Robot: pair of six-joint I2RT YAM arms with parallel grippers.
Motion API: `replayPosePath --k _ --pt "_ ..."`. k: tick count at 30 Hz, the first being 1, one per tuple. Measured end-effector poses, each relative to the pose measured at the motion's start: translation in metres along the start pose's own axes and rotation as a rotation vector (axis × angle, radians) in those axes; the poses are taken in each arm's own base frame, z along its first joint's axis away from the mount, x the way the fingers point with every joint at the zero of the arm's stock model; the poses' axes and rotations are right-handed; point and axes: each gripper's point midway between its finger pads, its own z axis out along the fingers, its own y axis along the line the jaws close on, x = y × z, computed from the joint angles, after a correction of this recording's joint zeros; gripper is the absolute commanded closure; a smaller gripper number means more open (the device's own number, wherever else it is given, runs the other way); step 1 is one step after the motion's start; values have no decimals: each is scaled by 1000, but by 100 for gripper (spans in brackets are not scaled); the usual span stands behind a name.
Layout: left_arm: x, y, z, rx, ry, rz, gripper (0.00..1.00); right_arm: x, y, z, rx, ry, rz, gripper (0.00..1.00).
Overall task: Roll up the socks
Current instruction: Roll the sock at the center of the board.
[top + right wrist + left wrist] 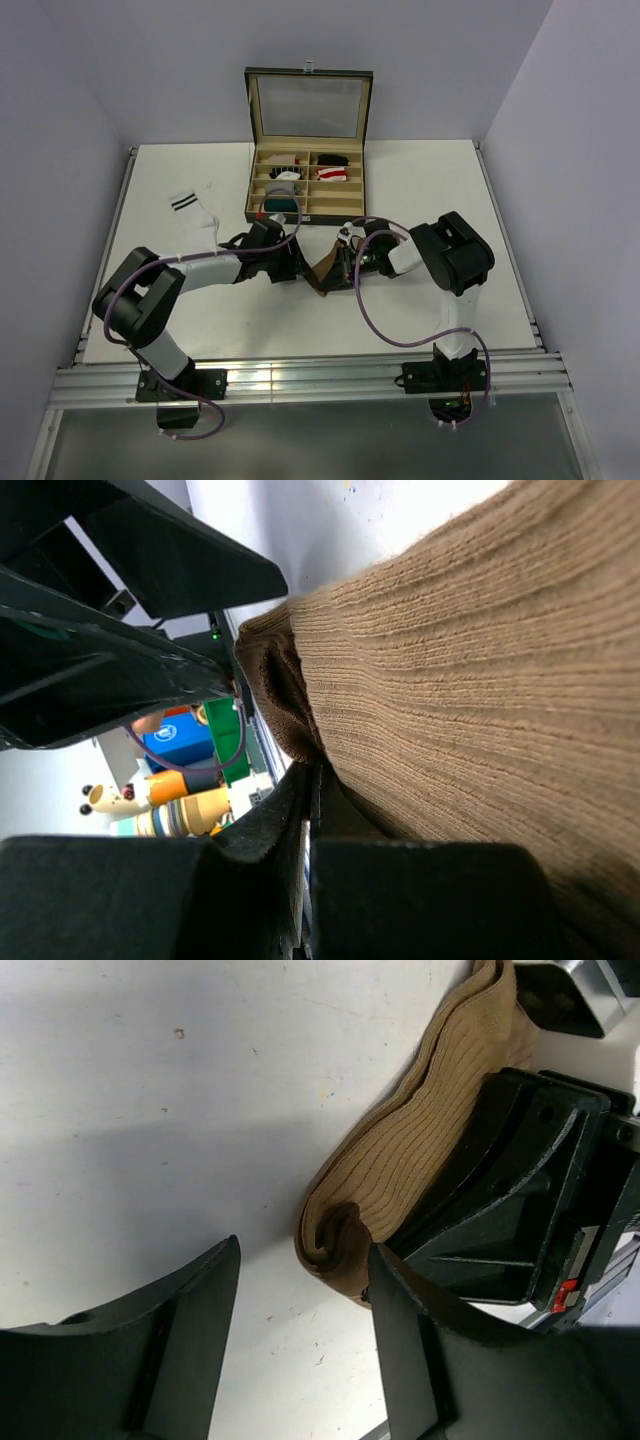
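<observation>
The tan-brown sock (325,270) lies at mid-table between my two grippers. In the left wrist view the tan sock (400,1150) has its near end curled into a small roll. My left gripper (305,1295) stands open at that roll, with the sock's curled end between its fingertips (190,1330). In the top view the left gripper (298,262) is at the sock's left side. My right gripper (347,262) is at the sock's right side; its jaws are shut on the tan sock (470,650) at its darker edge, right gripper (313,770). A white sock (192,212) with two dark cuff stripes lies flat at far left.
An open compartment box (306,186) with a glass lid stands at the back centre. It holds a red-and-white sock (330,176) and small black, grey and teal bundles. The table's raised rail (300,372) runs along the near edge by the arm bases.
</observation>
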Motion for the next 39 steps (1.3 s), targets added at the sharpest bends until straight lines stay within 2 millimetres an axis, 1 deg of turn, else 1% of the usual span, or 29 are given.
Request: replayPosePath --k 3,4,6,7,9,12,13,15,16,18,19,22,23,25,26,29,34,35,37,39 --pt "1 -3 3 -2 10 4 45 0 0 0 -1 -1 7 100" --pt "2 -3 3 -4 11 5 49 0 0 0 0 -1 7 100" --pt "2 -2 4 -11 17 4 52 0 0 0 1 -1 9 100" --pt "2 -1 5 -17 23 2 56 0 -1 0 2 -1 9 100" --pt "4 1 9 -31 34 0 58 0 -1 -1 4 -2 10 100" --pt "2 0 13 -39 46 -1 69 -1 -1 -1 16 -8 9 100" --pt "3 0 15 -43 52 0 76 -1 -1 -2 22 -11 7 100" --pt "5 1 17 -55 68 -3 81 -2 -2 -3 38 -18 3 100" --pt "5 0 18 -58 72 -3 87 -2 -2 -3 44 -21 1 100" --pt "4 -2 19 -62 78 -1 92 -3 -2 -4 58 -29 -4 97" --pt "4 -3 19 -68 84 2 98 -3 -2 -5 66 -34 -7 95" --pt "5 -5 21 -80 97 7 99 -6 -1 -8 99 -58 -33 87" --pt "5 -5 21 -84 101 6 99 -7 0 -9 114 -68 -48 81" --pt "4 -5 21 -96 108 6 99 -10 3 -12 154 -96 -94 75" --pt "4 -5 21 -105 113 7 99 -12 5 -13 179 -113 -129 68" --pt "2 -5 21 -130 133 25 99 -19 17 -18 235 -172 -239 60" --pt "-2 -7 22 -180 180 73 99 -24 48 -26 362 -302 -510 57" --pt "-3 -7 23 -185 186 83 100 -24 56 -25 391 -328 -580 57" --pt "-4 -8 24 -197 202 98 100 -20 64 -20 441 -356 -682 57" --pt "-5 -8 25 -202 216 111 100 -14 66 -14 486 -365 -757 57"
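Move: The folded end of the brown sock lies almost under my left hand, about 2 cm to its right, 1 cm back and 2 cm lower. From my right hand, its shut fingers at the fold's near corner, the fold's middle is about 2 cm ahead and 1 cm left, at the same height. The sock's leg runs off right and outward, its middle some 13 cm right of my left hand and 1 cm ahead. The sock box stands about 18 cm ahead of my left hand and 1 cm right. My right hand first stays shut on the fold's near corner while my left sinks about 1.5 cm, eases as far to the right, and closes on the fold's far edge. Then I open my right fingers and lift that hand away about 7 cm, rolling it some 50 degrees and dipping its fingertips, while my left keeps its pinch and tilts slightly. ##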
